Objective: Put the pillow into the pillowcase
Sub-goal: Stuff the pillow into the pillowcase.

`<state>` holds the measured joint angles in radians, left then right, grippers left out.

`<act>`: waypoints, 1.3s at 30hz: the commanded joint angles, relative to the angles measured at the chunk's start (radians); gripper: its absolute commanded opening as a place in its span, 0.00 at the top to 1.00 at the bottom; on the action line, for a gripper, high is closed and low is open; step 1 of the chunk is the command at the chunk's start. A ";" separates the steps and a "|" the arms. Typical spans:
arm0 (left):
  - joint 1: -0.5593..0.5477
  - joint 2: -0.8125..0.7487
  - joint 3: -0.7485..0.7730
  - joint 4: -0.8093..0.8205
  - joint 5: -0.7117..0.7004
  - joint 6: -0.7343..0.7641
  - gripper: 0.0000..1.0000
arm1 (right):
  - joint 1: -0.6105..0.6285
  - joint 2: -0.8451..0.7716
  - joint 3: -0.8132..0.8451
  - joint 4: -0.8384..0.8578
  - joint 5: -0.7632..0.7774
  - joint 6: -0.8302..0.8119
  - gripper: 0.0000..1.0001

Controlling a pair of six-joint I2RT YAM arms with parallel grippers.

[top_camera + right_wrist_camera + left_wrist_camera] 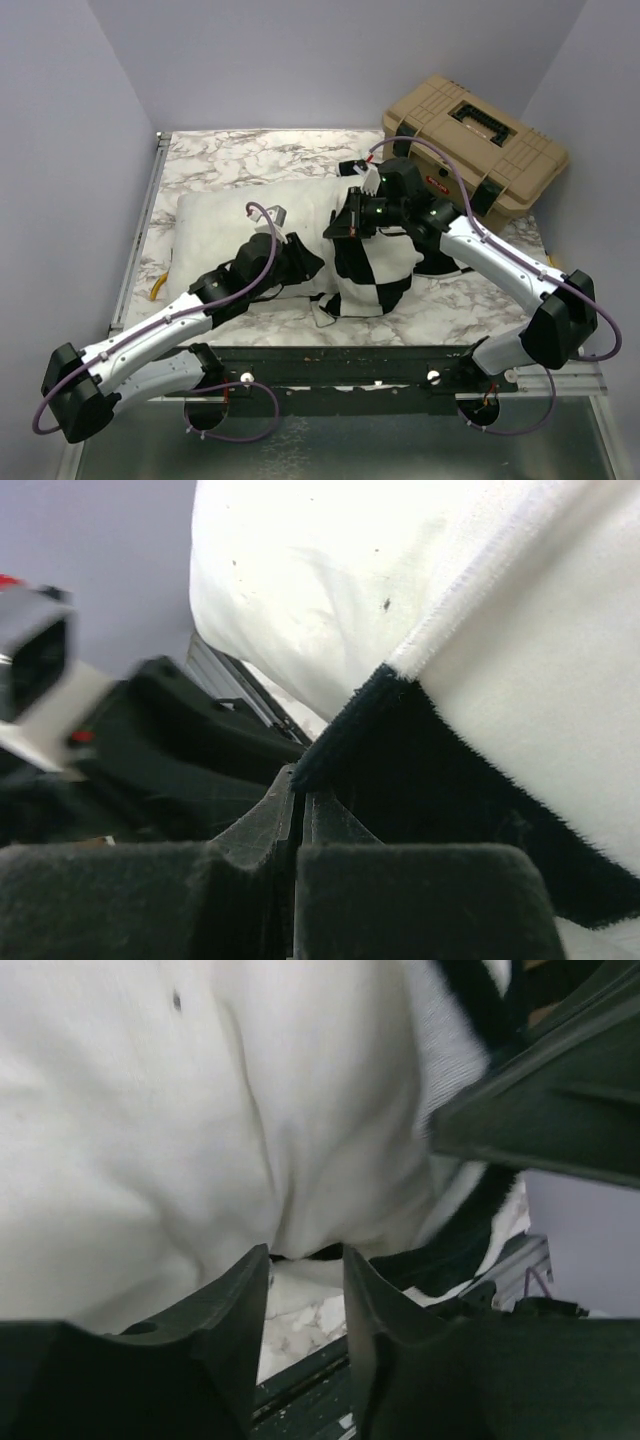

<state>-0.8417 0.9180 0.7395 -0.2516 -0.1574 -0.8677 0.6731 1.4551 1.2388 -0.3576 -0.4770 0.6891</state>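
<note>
The white pillow (pixel 225 225) lies across the marble table, its right end inside the black-and-white checked pillowcase (pixel 378 270). My right gripper (pixel 343 226) is shut on the pillowcase's edge at the top of its mouth; in the right wrist view the right gripper (pixel 300 783) pinches a black hem corner of the pillowcase (pixel 470 780), with the pillow (pixel 320 590) behind. My left gripper (pixel 303 262) sits at the pillow's near side by the mouth. In the left wrist view the left gripper (pixel 305 1256) is open, with bare table between its fingers and the pillow (pixel 150 1130) just above the tips.
A tan toolbox (pixel 475 150) stands at the back right corner, close behind the right arm. A metal rail (pixel 140 230) runs along the table's left edge, with a small yellow object (pixel 160 288) beside it. Purple walls enclose the table.
</note>
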 commanded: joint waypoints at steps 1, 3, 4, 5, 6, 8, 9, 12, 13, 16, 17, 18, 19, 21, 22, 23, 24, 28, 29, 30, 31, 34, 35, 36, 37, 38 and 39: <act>-0.001 0.048 -0.120 0.322 0.145 -0.029 0.67 | 0.003 -0.049 0.003 0.073 -0.090 0.069 1.00; -0.001 0.099 -0.158 0.439 0.180 -0.025 0.69 | 0.003 -0.062 0.007 0.072 -0.092 0.077 1.00; 0.000 0.128 -0.179 0.513 0.211 -0.021 0.69 | 0.003 -0.067 0.012 0.068 -0.096 0.081 1.00; -0.002 0.158 -0.198 0.592 0.238 -0.022 0.70 | 0.003 -0.071 0.020 0.068 -0.105 0.085 1.00; -0.001 0.190 -0.214 0.677 0.267 -0.020 0.71 | 0.003 -0.075 0.028 0.066 -0.120 0.085 1.00; -0.006 0.254 -0.233 0.836 0.320 0.016 0.72 | 0.003 -0.082 0.047 0.055 -0.139 0.090 1.00; -0.012 0.284 -0.238 0.918 0.350 0.043 0.72 | 0.003 -0.087 0.053 0.056 -0.151 0.094 1.00; -0.037 0.374 -0.220 1.125 0.456 0.145 0.72 | 0.003 -0.087 0.081 0.063 -0.212 0.104 1.00; -0.048 0.408 -0.210 1.172 0.484 0.180 0.73 | 0.003 -0.082 0.096 0.067 -0.231 0.109 1.00; -0.071 0.533 -0.182 1.309 0.556 0.237 0.84 | 0.003 -0.080 0.129 0.112 -0.283 0.142 1.00; -0.075 0.576 -0.175 1.369 0.567 0.241 0.95 | 0.003 -0.082 0.139 0.131 -0.297 0.158 1.00; -0.077 0.615 -0.175 1.434 0.561 0.244 1.00 | 0.003 -0.084 0.154 0.145 -0.314 0.170 1.00; -0.079 0.653 -0.180 1.517 0.537 0.244 1.00 | 0.003 -0.087 0.170 0.154 -0.325 0.180 1.00; -0.082 0.710 -0.198 1.682 0.472 0.251 1.00 | 0.003 -0.102 0.192 0.165 -0.339 0.206 1.00; -0.082 0.731 -0.207 1.754 0.420 0.256 1.00 | 0.003 -0.113 0.194 0.181 -0.348 0.227 1.00; -0.083 0.744 -0.214 1.813 0.373 0.264 1.00 | 0.003 -0.128 0.189 0.205 -0.357 0.247 1.00; -0.085 0.755 -0.218 1.861 0.323 0.273 1.00 | 0.003 -0.143 0.180 0.230 -0.366 0.274 1.00; -0.109 0.766 -0.200 1.894 0.153 0.366 1.00 | 0.005 -0.198 0.118 0.342 -0.402 0.378 1.00; -0.121 0.763 -0.196 1.888 0.096 0.410 1.00 | 0.005 -0.206 0.105 0.348 -0.410 0.390 1.00; -0.133 0.762 -0.196 1.880 0.030 0.456 1.00 | 0.007 -0.211 0.096 0.375 -0.414 0.396 1.00; -0.143 0.761 -0.194 1.872 -0.031 0.513 1.00 | 0.009 -0.215 0.088 0.378 -0.418 0.396 1.00; -0.159 0.775 -0.173 1.833 -0.160 0.601 1.00 | 0.015 -0.215 0.073 0.385 -0.430 0.399 1.00; -0.158 0.783 -0.165 1.827 -0.186 0.618 1.00 | 0.018 -0.211 0.071 0.391 -0.437 0.403 1.00; -0.158 0.794 -0.154 1.826 -0.208 0.635 1.00 | 0.022 -0.208 0.072 0.396 -0.445 0.405 1.00; -0.158 0.806 -0.143 1.826 -0.232 0.653 1.00 | 0.026 -0.203 0.077 0.398 -0.449 0.406 1.00; -0.159 0.817 -0.129 1.825 -0.254 0.677 1.00 | 0.031 -0.199 0.083 0.396 -0.456 0.406 1.00; -0.160 0.828 -0.113 1.823 -0.267 0.705 1.00 | 0.036 -0.193 0.090 0.394 -0.464 0.402 1.00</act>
<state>-1.0077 1.6833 0.5632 1.4998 -0.2329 -0.3244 0.6563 1.2736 1.2999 -0.1123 -0.7815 1.0302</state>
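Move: The pillow edge at the pillowcase mouth lies about 9 cm to my open left hand's right, level ahead, some 5 cm lower. The hem pinched by my right fingers is some 4 cm ahead, 2 cm right and 3 cm above it; the pillow body is about 17 cm left, 4 ahead, the pillowcase body 13 right, 3 back, both some 12 below. From my right hand the pillow edge is 4 cm back, 7 right, 8 below. My left hand dips and sweeps about 12 cm to the right into the pillowcase mouth, closing its fingers on a fold of white pillow cloth, then rises and eases forward some 5 cm while its fingers tip up about 50 degrees. My right hand keeps its pinch on the black hem and hauls it up about 16 cm and slightly back, fastest late on, holding the mouth up. ##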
